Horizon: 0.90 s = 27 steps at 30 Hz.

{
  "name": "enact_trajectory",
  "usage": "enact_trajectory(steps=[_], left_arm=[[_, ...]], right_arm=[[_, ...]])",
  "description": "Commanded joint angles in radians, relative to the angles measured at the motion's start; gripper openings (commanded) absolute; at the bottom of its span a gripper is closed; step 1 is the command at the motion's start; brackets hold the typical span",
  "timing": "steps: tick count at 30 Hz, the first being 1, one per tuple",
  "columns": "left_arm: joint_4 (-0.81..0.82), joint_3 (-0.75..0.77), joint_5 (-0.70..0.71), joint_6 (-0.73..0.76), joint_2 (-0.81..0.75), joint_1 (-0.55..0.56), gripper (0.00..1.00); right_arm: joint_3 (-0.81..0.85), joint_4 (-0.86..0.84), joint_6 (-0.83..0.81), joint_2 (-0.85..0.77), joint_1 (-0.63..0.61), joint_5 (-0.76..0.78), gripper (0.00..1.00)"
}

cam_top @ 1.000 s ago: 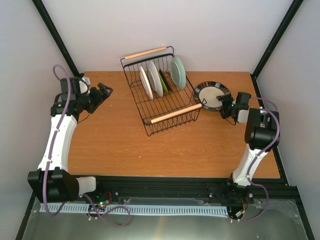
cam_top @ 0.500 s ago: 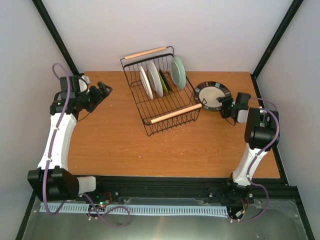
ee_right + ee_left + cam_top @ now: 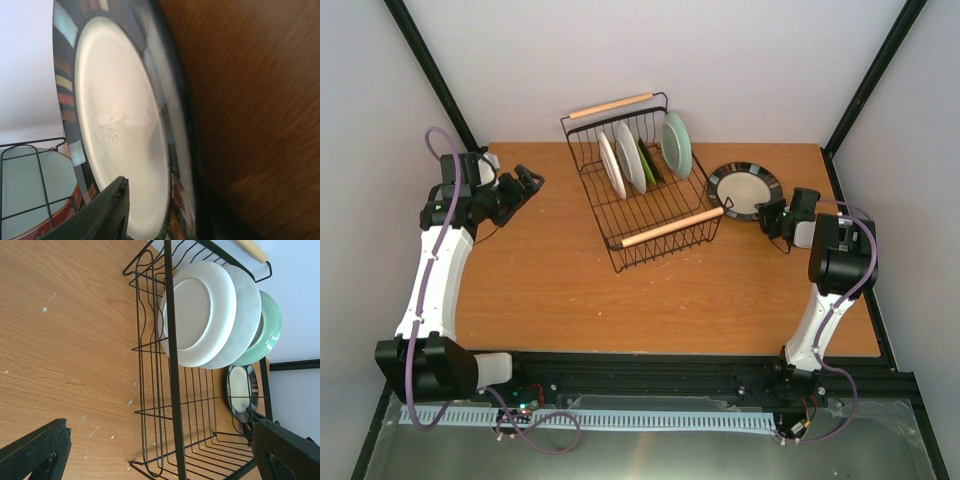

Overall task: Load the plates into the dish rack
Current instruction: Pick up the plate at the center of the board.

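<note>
The black-rimmed cream plate [image 3: 745, 188] lies flat on the table to the right of the dish rack [image 3: 670, 228]. My right gripper [image 3: 767, 213] is at its near-right edge. In the right wrist view the plate [image 3: 115, 110] fills the frame; my right gripper [image 3: 167, 205] straddles its rim, with one finger [image 3: 100, 215] over the cream face and the other dark beneath. Contact is not clear. Two white plates [image 3: 620, 162], a lime green plate [image 3: 648, 160] and a mint plate [image 3: 676, 145] stand upright in the rack. My left gripper [image 3: 532, 183] hangs open left of the rack, holding nothing.
In the left wrist view the rack's black wire frame [image 3: 170, 365] lies close ahead of my open left gripper [image 3: 160, 455], with the standing plates [image 3: 197, 315] beyond. The back wall and black corner posts [image 3: 865, 85] lie behind the table. The wood tabletop [image 3: 570, 280] stretches in front.
The right gripper has sunk slightly at the plate's rim and its jaws have narrowed around it. The plate still lies on the table. The left arm has not moved.
</note>
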State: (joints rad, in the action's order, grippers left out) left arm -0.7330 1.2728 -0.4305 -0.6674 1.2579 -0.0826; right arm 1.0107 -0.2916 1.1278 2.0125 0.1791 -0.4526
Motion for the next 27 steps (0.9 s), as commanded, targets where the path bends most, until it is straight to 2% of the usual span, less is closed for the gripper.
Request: enact_trajectory(steps=[1,6,10,13,24,27], left_arm=[[-0.02,0.042,0.013,0.02,-0.015,0.003,1.0],[-0.025,0.039,0.016,0.024,-0.022,0.003,1.0],[-0.026,0.039,0.018,0.026,-0.023,0.003,1.0],[-0.027,0.039,0.016,0.029,-0.02,0.003,1.0],[-0.016,0.04,0.001,0.04,-0.009,0.003,1.0],[-0.018,0.038,0.0,0.046,-0.009,0.003,1.0]], right_arm=[[-0.043,0.045,0.012,0.04,0.003,0.044,0.33],[-0.062,0.018,0.027,0.03,0.002,0.051,0.26],[-0.078,-0.017,0.045,0.025,0.002,0.05,0.11],[-0.095,-0.051,0.058,0.021,0.002,0.047,0.03],[-0.199,-0.273,0.102,-0.017,0.019,-0.003,0.03],[-0.223,-0.379,0.135,-0.017,0.036,-0.039,0.03]])
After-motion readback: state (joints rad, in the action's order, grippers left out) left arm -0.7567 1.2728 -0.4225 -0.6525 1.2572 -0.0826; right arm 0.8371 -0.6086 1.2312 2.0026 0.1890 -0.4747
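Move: The dark-rimmed plate already has its near right rim between the right hand's partly open fingers; its middle lies about 8 cm ahead of that hand, 5 cm to its left and a centimetre lower. The dish rack's middle is some 38 cm to the hand's left and 8 cm ahead, the pale green plate standing in it about 27 cm left and 15 cm ahead. From the left hand, the dark-rimmed plate is roughly 62 cm right, 21 cm ahead and 26 cm down. The plate's near right rim is pinched by the right gripper, whose fingers close on it from about a third open as the hand eases slightly down and back. The hand then hops up by about 1.5 cm and draws back some 2 cm, sinking again a little, its fingers tipping up by about 5 degrees and keeping the pinch. ##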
